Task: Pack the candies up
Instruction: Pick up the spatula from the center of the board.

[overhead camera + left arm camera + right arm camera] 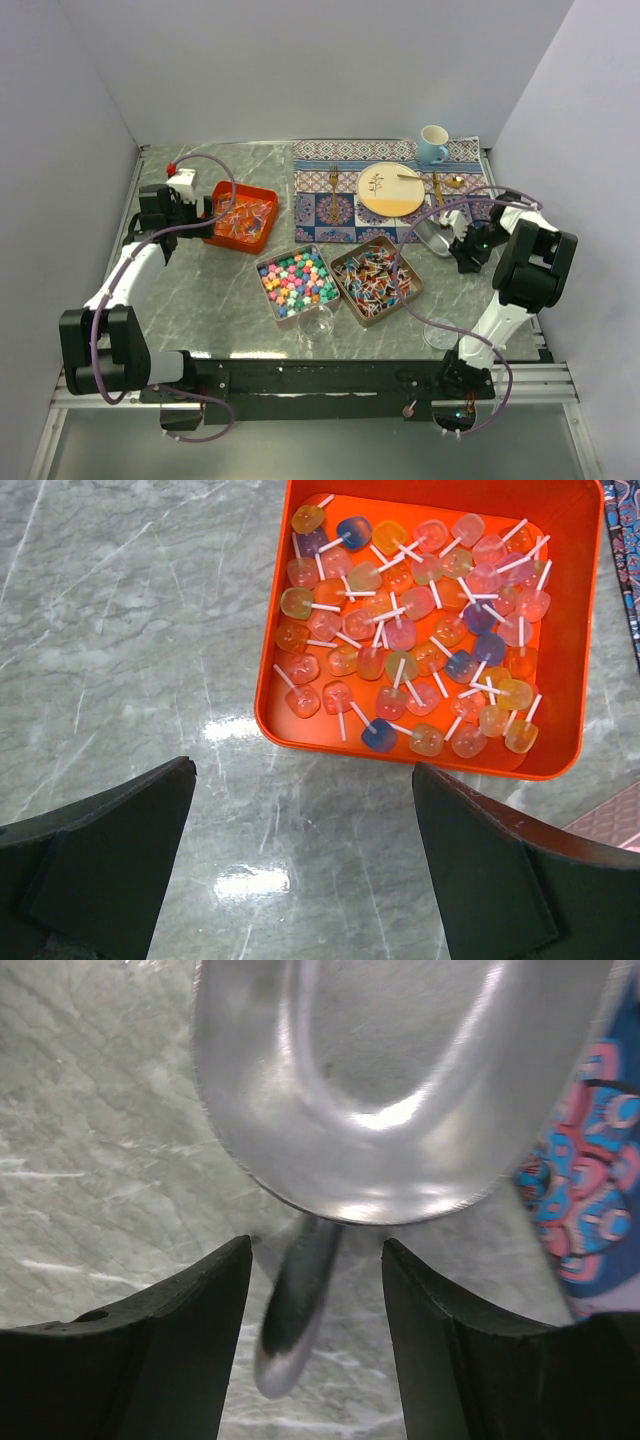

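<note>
The candies fill two boxes mid-table: chunky coloured lumps (297,280) in the left box, small lollipops in the right one. Lollipops (420,620) lie in an orange tray (585,630), which the top view shows as the orange tray (262,192) at the left. My left gripper (305,770) hangs wide open over bare marble just short of that tray, at the left gripper (205,210). My right gripper (316,1245) straddles the handle (300,1300) of a metal scoop (400,1080), with gaps on both sides. From above, the right gripper (462,250) sits beside the scoop (437,238).
A patterned placemat (330,200) at the back carries a plate (390,188), cutlery and a blue mug (432,145). Two clear glasses (318,322) (440,333) stand near the front edge. A white block with a red knob (182,178) sits on my left gripper.
</note>
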Tool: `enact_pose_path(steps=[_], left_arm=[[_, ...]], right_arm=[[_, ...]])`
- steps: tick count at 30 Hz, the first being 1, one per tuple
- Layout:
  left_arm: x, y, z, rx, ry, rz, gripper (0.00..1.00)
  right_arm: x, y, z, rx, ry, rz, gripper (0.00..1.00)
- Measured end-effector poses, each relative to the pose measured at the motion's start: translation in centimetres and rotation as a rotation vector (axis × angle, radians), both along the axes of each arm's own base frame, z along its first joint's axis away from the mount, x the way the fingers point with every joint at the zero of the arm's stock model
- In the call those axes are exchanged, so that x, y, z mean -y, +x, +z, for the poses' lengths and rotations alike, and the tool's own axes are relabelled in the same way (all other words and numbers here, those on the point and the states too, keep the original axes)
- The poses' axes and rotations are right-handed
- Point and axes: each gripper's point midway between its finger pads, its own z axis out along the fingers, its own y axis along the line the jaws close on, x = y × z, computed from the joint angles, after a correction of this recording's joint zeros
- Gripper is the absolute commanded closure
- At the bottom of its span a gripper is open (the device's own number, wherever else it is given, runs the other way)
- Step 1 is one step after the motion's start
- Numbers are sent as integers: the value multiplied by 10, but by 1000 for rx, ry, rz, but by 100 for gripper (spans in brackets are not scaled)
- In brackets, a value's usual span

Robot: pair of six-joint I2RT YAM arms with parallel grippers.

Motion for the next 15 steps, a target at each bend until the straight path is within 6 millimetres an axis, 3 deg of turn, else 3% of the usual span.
enact_pose_path(steps=[7, 10, 11, 13, 14, 15], left_arm=[[-2, 0, 0, 1, 11, 1, 3], [-2, 0, 0, 1, 11, 1, 3], [-2, 0, 0, 1, 11, 1, 3], [-2, 0, 0, 2, 11, 1, 3], [-2, 0, 0, 2, 11, 1, 3], [-2, 0, 0, 2, 11, 1, 3]], right_arm=[[1, -4, -6, 13, -14, 1, 47], [0, -6, -6, 19, -13, -3, 58], [-1, -7, -6, 17, -11, -8, 69], [-1, -7, -6, 14, -9, -21, 81], [0, -6, -6, 17, -10, -25, 100], [-1, -8, -6, 6, -5, -26, 100]])
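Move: The spatula's handle lies between the right hand's open pads, about 1 cm back and 1 cm below. Its metal bowl is some 9 cm to the left and 6 cm ahead. The lollipop box sits roughly 25 cm left and 5 cm back, and the round lid about 7 cm left and 20 cm back. From the left hand the handle is some 69 cm to the right, 8 cm back and 13 cm lower. Close the right gripper on the spatula's handle, just behind the bowl, until both pads pinch it. Meanwhile ease the hand back about 1 cm and down half a centimetre, fingers still pointing steeply down without turning, then hold there. ##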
